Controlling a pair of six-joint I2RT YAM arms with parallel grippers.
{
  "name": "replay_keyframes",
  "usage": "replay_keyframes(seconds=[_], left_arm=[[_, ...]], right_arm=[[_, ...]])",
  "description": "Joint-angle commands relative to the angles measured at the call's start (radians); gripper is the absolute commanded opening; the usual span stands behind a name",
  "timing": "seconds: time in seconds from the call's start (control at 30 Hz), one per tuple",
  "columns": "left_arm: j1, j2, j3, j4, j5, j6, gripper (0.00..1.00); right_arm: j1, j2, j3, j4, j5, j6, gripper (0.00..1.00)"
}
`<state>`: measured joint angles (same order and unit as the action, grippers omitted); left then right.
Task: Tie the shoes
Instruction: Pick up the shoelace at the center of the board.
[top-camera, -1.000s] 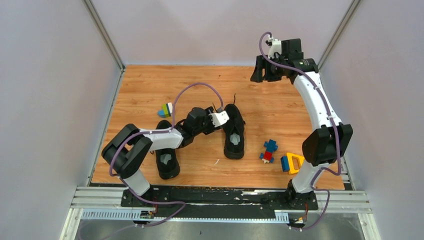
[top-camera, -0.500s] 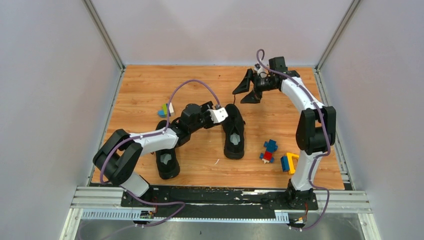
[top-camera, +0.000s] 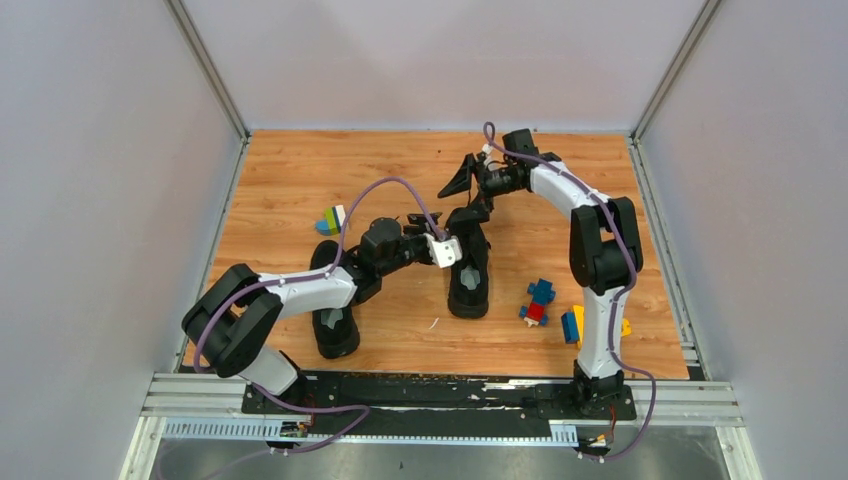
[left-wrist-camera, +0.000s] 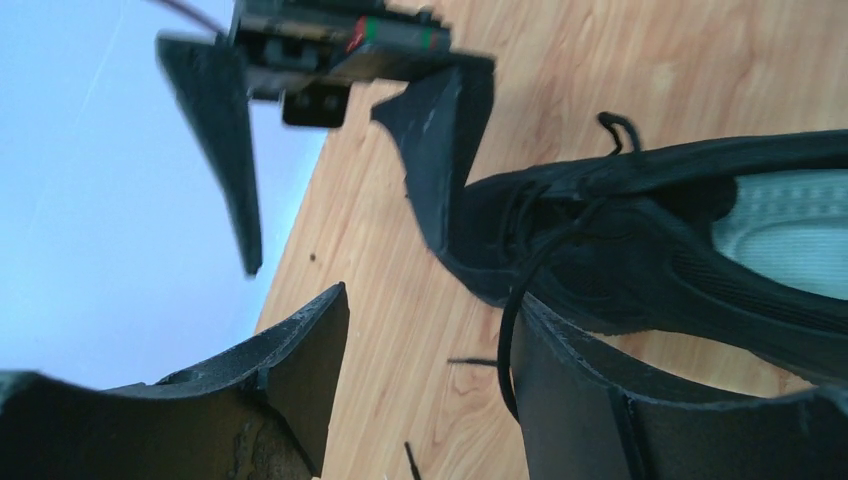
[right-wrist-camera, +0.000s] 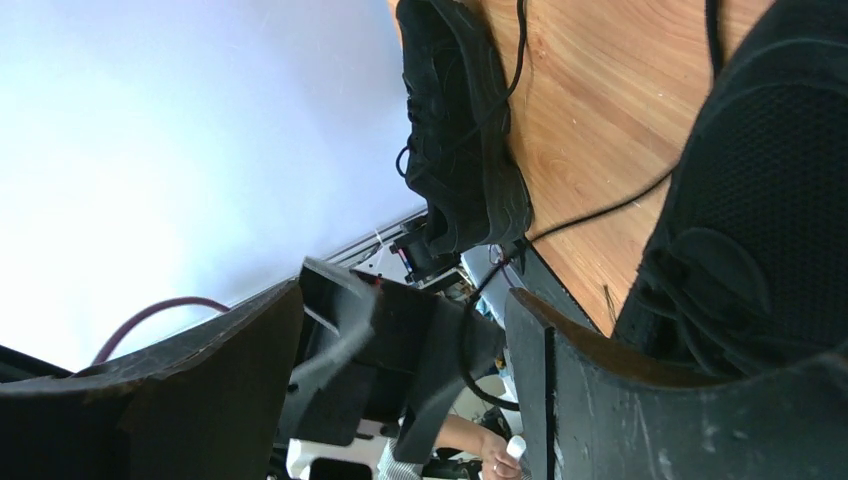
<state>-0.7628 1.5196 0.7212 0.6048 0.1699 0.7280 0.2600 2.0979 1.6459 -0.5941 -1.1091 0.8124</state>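
Two black shoes lie on the wooden table. The right shoe (top-camera: 468, 268) points away from me, and the left shoe (top-camera: 335, 318) is partly under my left arm. My left gripper (top-camera: 452, 226) sits at the right shoe's toe. In the left wrist view the left gripper (left-wrist-camera: 430, 300) is open, and a thin black lace (left-wrist-camera: 508, 320) loops past the inner face of one finger (left-wrist-camera: 590, 400) without being pinched. My right gripper (top-camera: 466, 197) hovers open just beyond the toe, facing the left gripper. In the right wrist view, the right gripper (right-wrist-camera: 400, 295) holds nothing.
A blue-and-red toy block (top-camera: 538, 300) and a yellow one (top-camera: 575, 326) lie right of the right shoe. A green, blue and white block (top-camera: 330, 220) lies behind the left shoe. Loose lace ends (right-wrist-camera: 600, 208) trail across the wood. Grey walls enclose the table.
The right arm swung from the back right corner down and left to the right shoe's toe, and its jaws opened wider. The left gripper shifted slightly along that shoe.
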Motion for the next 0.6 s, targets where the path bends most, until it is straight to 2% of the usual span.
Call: replay_keyframes(seconds=[0.0, 0.2, 0.43, 0.57], left_arm=[[-0.023, -0.009, -0.028, 0.160, 0.087, 0.142, 0.67], [-0.025, -0.003, -0.053, 0.258, 0.150, 0.298, 0.68], [-0.024, 0.012, -0.054, 0.288, 0.222, 0.427, 0.69], [-0.024, 0.017, -0.048, 0.299, 0.250, 0.463, 0.69]], right_arm=[[0.031, 0.019, 0.044, -0.040, 0.039, 0.003, 0.76], [0.052, -0.031, 0.019, -0.167, 0.181, -0.075, 0.76], [0.077, -0.058, -0.020, -0.180, 0.164, -0.082, 0.76], [0.100, -0.059, -0.057, -0.149, 0.101, -0.058, 0.76]])
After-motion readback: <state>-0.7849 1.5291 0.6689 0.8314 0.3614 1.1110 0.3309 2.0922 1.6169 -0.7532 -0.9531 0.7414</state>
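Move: The shoelace rising from the right shoe is already draped over one finger of the open left gripper; the span to take lies roughly 5 cm back and 3 cm below the right gripper, level with it sideways. From the left gripper that span is about 2 cm back and 3 cm right. The right shoe's middle is some 10 cm back, 6 cm right of and 12 cm below the left gripper; the left shoe is 18 cm back, 25 cm left. Lift the left gripper about 4 cm while easing it right and back, tipping its fingers up some 25 degrees and swinging them slightly clockwise, the lace still draped over its finger. Meanwhile bring the right gripper, fingers pointing left, down and back about 5 cm in all, so its open fingers come around the lace beside the left gripper; keep both grippers open. ##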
